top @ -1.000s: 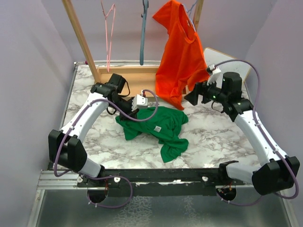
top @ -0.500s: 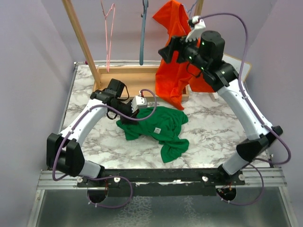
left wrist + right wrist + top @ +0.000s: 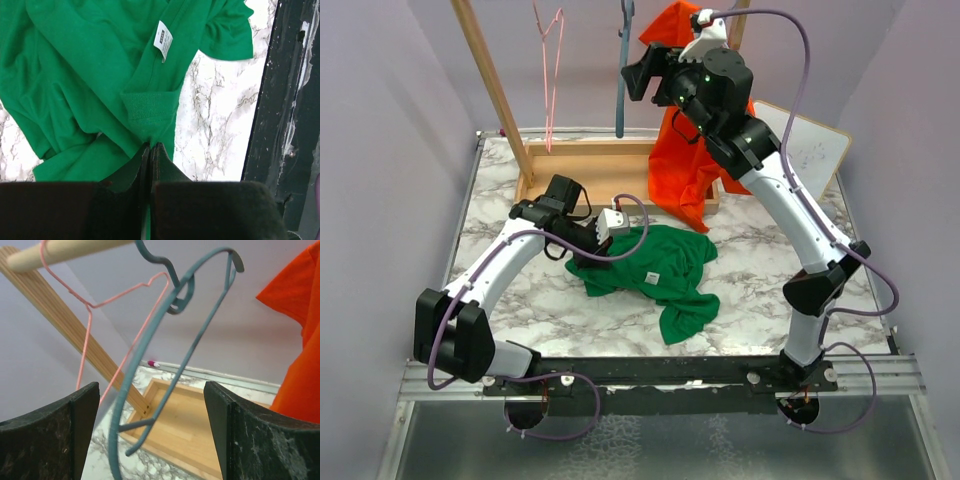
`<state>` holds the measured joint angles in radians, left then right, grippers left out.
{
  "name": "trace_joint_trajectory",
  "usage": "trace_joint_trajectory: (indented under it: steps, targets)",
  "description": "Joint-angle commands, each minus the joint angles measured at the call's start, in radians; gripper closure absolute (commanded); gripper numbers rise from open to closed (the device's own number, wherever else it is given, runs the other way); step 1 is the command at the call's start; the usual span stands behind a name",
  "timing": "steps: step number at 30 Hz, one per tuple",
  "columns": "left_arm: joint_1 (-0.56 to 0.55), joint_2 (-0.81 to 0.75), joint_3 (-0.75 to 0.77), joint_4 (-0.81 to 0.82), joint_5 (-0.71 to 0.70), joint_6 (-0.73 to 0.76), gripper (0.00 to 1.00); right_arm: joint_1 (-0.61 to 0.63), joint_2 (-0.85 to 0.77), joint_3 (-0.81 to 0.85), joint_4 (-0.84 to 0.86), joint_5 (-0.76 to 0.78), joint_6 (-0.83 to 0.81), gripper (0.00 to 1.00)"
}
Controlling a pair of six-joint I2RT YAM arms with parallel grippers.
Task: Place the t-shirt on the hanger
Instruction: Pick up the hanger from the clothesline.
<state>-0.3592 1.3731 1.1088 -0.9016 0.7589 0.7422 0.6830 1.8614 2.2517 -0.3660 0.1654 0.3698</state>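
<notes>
The bright green t-shirt [image 3: 655, 268] lies crumpled on the marble table, its white neck label facing up [image 3: 163, 38]. My left gripper [image 3: 619, 233] rests low at the shirt's far left edge. In the left wrist view the left gripper [image 3: 151, 145] is shut on a fold of t-shirt [image 3: 95, 70] fabric near the ribbed collar. The blue-grey hanger [image 3: 620, 90] hangs from the rail at the back. My right gripper [image 3: 640, 72] is raised just right of it, open. In the right wrist view the hanger [image 3: 133, 366] hangs ahead of the right gripper [image 3: 151, 390], untouched.
A thin pink wire hanger [image 3: 553, 70] hangs left of the blue-grey one on the wooden rod [image 3: 65, 251]. An orange-red t-shirt [image 3: 695, 150] hangs to the right behind my right arm. The rack's slanted post [image 3: 495, 90] and wooden base tray [image 3: 610, 160] stand behind the shirt. A white board [image 3: 810, 145] leans at back right.
My right arm has risen from the table's right side and swung left and up to the hanging blue-grey hanger. The left gripper and the green t-shirt have stayed put.
</notes>
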Motion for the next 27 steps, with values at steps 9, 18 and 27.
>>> trace_joint_trajectory:
  steps: [9, 18, 27]
  targets:
    - [0.005, -0.023, -0.020, 0.033, 0.044, 0.004, 1.00, 0.064, 0.135, 0.123, 0.012, 0.159, 0.007, 0.16]
    - [0.005, -0.025, -0.035, 0.044, 0.062, -0.003, 1.00, 0.064, 0.163, 0.158, -0.051, 0.294, -0.059, 0.19]
    - [0.004, -0.012, -0.040, 0.057, 0.079, -0.015, 1.00, 0.064, 0.131, 0.110, -0.014, 0.355, -0.133, 0.22]
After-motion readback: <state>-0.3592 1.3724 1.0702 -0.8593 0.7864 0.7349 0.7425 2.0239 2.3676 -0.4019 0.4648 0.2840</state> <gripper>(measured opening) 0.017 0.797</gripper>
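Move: The right hand is open and pointing forward and left. The middle of the blue-grey hanger is about 10 cm ahead of it and 5 cm to its left, at about its height. The pink hanger hangs some 16 cm to the hand's left and 12 cm ahead, the orange shirt about 11 cm to its right, 10 cm ahead and 12 cm lower. From the left hand, the blue-grey hanger is roughly 31 cm ahead, 3 cm to the right and 33 cm above. The open right hand first rises and eases left about 3 cm, then dips and reaches some 4 cm forward, ending about 5 cm lower than it began, to take the near part of the blue-grey hanger between its fingers. As it sinks it swings back right and turns some 15 degrees clockwise, its left finger coming up against the hanger's near bar and the fingers staying wide, while the left hand keeps its pinch on the green t-shirt almost in place. ##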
